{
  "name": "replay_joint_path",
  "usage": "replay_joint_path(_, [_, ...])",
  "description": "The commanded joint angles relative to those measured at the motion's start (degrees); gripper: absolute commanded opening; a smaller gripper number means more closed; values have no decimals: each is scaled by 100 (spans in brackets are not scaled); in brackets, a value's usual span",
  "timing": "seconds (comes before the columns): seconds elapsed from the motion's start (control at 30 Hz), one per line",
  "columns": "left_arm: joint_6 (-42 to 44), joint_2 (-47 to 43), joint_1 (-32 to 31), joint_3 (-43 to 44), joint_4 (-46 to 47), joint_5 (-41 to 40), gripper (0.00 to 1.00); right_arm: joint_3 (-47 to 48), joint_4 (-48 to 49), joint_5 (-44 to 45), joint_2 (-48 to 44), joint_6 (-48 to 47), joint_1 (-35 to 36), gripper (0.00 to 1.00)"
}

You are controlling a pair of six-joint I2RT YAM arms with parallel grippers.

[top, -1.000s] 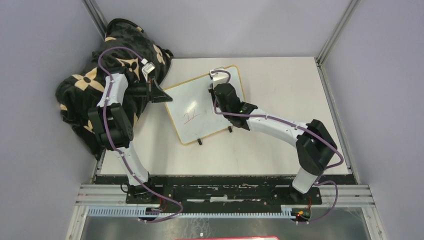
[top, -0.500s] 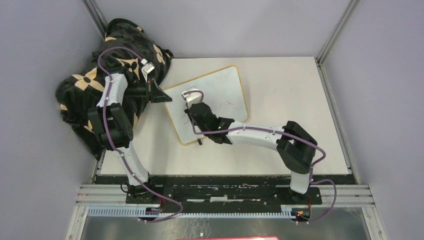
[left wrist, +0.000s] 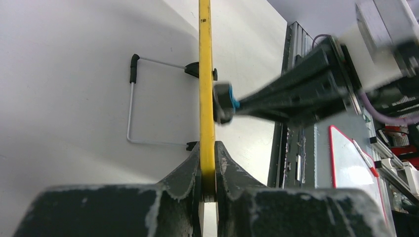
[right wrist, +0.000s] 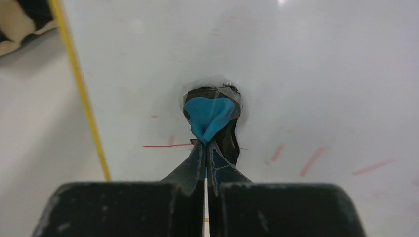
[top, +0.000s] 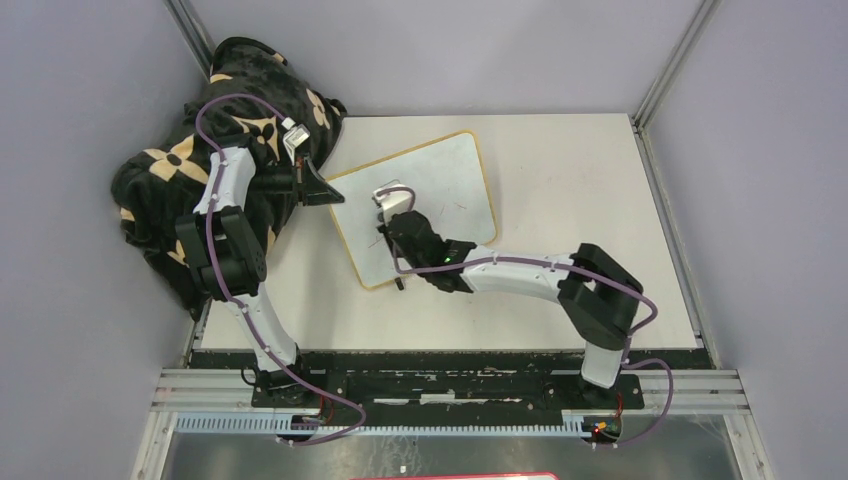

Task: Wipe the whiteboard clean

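The whiteboard (top: 452,172), white with a thin yellow frame, lies tilted on the table. My left gripper (top: 326,192) is shut on its left edge; in the left wrist view the yellow frame (left wrist: 206,74) runs straight up from between my left gripper's jaws (left wrist: 208,170). My right gripper (top: 388,230) is over the board's left middle, shut on a small blue-and-black eraser (right wrist: 209,113) whose tip presses on the white surface (right wrist: 321,64). Faint red strokes (right wrist: 312,161) lie around it. The eraser tip also shows in the left wrist view (left wrist: 224,102).
A black-and-tan flower-patterned blanket (top: 170,175) is heaped at the table's far left, under the left arm. The board's wire stand (left wrist: 131,101) and black feet (top: 400,284) are at its near edge. Grey walls enclose the table (top: 580,190).
My right gripper has swept from the board's far edge down to its left middle, over where the red characters were. The left gripper and the board have stayed put.
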Motion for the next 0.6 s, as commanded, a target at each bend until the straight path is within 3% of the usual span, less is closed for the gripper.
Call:
replay_joint_path(0.0, [335,-203,-84,-94,60,-292,3,-812,27,614,-787,175,-1059,1])
replay_joint_path(0.2, [335,-201,-88,-62,61,-275,3,-1331,79,936,-1148,41,-1753,1])
replay_joint_path(0.57, [326,-226,-81,-94,64,-354,3,-1550,270,1316,-1213,184,-1817,1])
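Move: The remains of the right-hand red character on the whiteboard lie roughly 17 cm to the right of the right hand and 4 cm ahead, about 1 cm higher. The board's right edge is some 24 cm right and 5 cm ahead, about level; the leftover left-hand stroke is about 2 cm left, 3 cm back and 2 cm lower. From the left hand, the right-hand character is about 26 cm right, 1 cm back and 3 cm below. The blue-and-black eraser, still pinched in the shut right fingers, is swept across the propped whiteboard from the left-hand stroke towards the right edge, about 17 cm right and 8 cm forward, fast at first and easing off near the end. The right wrist swings some 25 degrees clockwise; the left hand stays put, keeping its hold on the board's left edge. ##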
